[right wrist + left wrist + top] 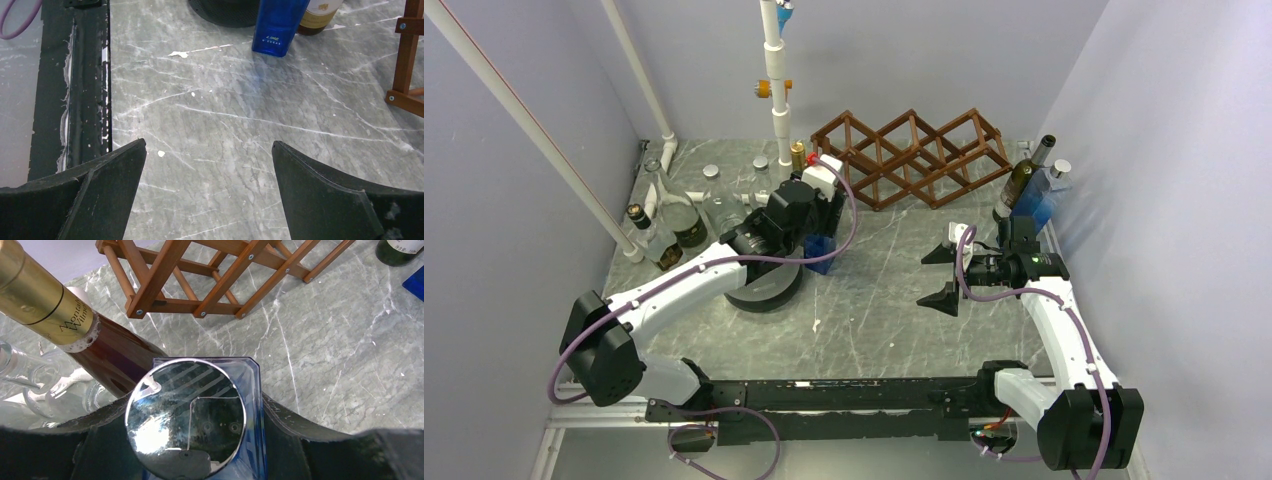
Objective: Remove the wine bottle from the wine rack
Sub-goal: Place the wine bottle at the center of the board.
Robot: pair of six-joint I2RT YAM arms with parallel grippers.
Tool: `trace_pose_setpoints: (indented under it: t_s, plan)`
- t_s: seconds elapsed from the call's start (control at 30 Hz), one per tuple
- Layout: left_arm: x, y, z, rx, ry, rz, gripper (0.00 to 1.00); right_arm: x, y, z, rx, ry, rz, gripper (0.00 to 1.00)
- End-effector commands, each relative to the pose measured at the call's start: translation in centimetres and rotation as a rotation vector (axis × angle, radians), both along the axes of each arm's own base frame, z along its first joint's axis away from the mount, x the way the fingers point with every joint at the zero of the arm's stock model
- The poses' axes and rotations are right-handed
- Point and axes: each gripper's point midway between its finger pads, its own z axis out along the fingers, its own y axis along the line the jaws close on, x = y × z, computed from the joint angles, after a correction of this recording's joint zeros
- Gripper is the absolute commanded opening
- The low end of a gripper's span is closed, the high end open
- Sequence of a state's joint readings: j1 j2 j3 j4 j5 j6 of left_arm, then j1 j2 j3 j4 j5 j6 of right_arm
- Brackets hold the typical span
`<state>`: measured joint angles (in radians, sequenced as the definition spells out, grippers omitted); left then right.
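The brown wooden wine rack (914, 155) stands at the back of the marble table, and no bottle shows in its diamond cells. In the left wrist view the wine rack (215, 275) lies just ahead. My left gripper (821, 250) is shut on a blue square bottle (250, 390) with a chrome cap (185, 420), a finger pressed on each side. In the right wrist view that blue bottle (280, 25) stands upright on the table. A brown wine bottle (115, 352) with gold foil stands right beside it. My right gripper (927, 280) hangs open over bare marble, with nothing between the fingers.
A dark green bottle (1021, 185) and a blue bottle (1046, 195) stand against the right wall. Several clear and dark bottles (669, 215) crowd the back left. A white pipe post (779, 90) rises left of the rack. A black round disc (764, 290) lies under my left arm.
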<state>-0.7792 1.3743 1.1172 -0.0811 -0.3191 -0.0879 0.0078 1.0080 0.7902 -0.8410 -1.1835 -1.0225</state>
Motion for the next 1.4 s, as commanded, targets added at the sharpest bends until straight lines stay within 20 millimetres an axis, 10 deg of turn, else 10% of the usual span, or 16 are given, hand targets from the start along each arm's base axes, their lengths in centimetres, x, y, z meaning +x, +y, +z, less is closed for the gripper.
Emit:
trace_pose_setpoints:
  t_s: [0.0, 0.63, 1.37]
  plan:
    - [1.3, -0.5, 7.4, -0.138, -0.162, 0.02, 0.35, 0.3, 0.1, 0.7, 0.015, -0.051, 0.018, 1.0]
    - [0.2, 0.2, 9.5, -0.16, -0.188, 0.003, 0.87, 0.3, 0.1, 0.7, 0.014, -0.051, 0.017, 1.0]
    - [-3.4, 2.3, 15.2, -0.241, -0.293, -0.066, 0.99, 0.7, -0.4, 0.6, 0.014, -0.054, -0.01, 1.0]
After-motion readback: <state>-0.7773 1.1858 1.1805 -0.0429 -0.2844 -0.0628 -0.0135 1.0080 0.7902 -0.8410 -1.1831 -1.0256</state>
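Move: The blue bottle stands between the left fingers, which still grip its neck; its middle is directly below the hand, about 10 cm down. The brown wine bottle with the gold top stands about 8 cm ahead and 3 cm left of the hand, the round black drum 12 cm left and 3 cm back, the wine rack 20 cm ahead and 20 cm right. From the right hand the blue bottle is about 25 cm left and 9 cm ahead. The left fingers open off the blue bottle's neck and rise about 12 cm above it, tilting down some 10 degrees. ##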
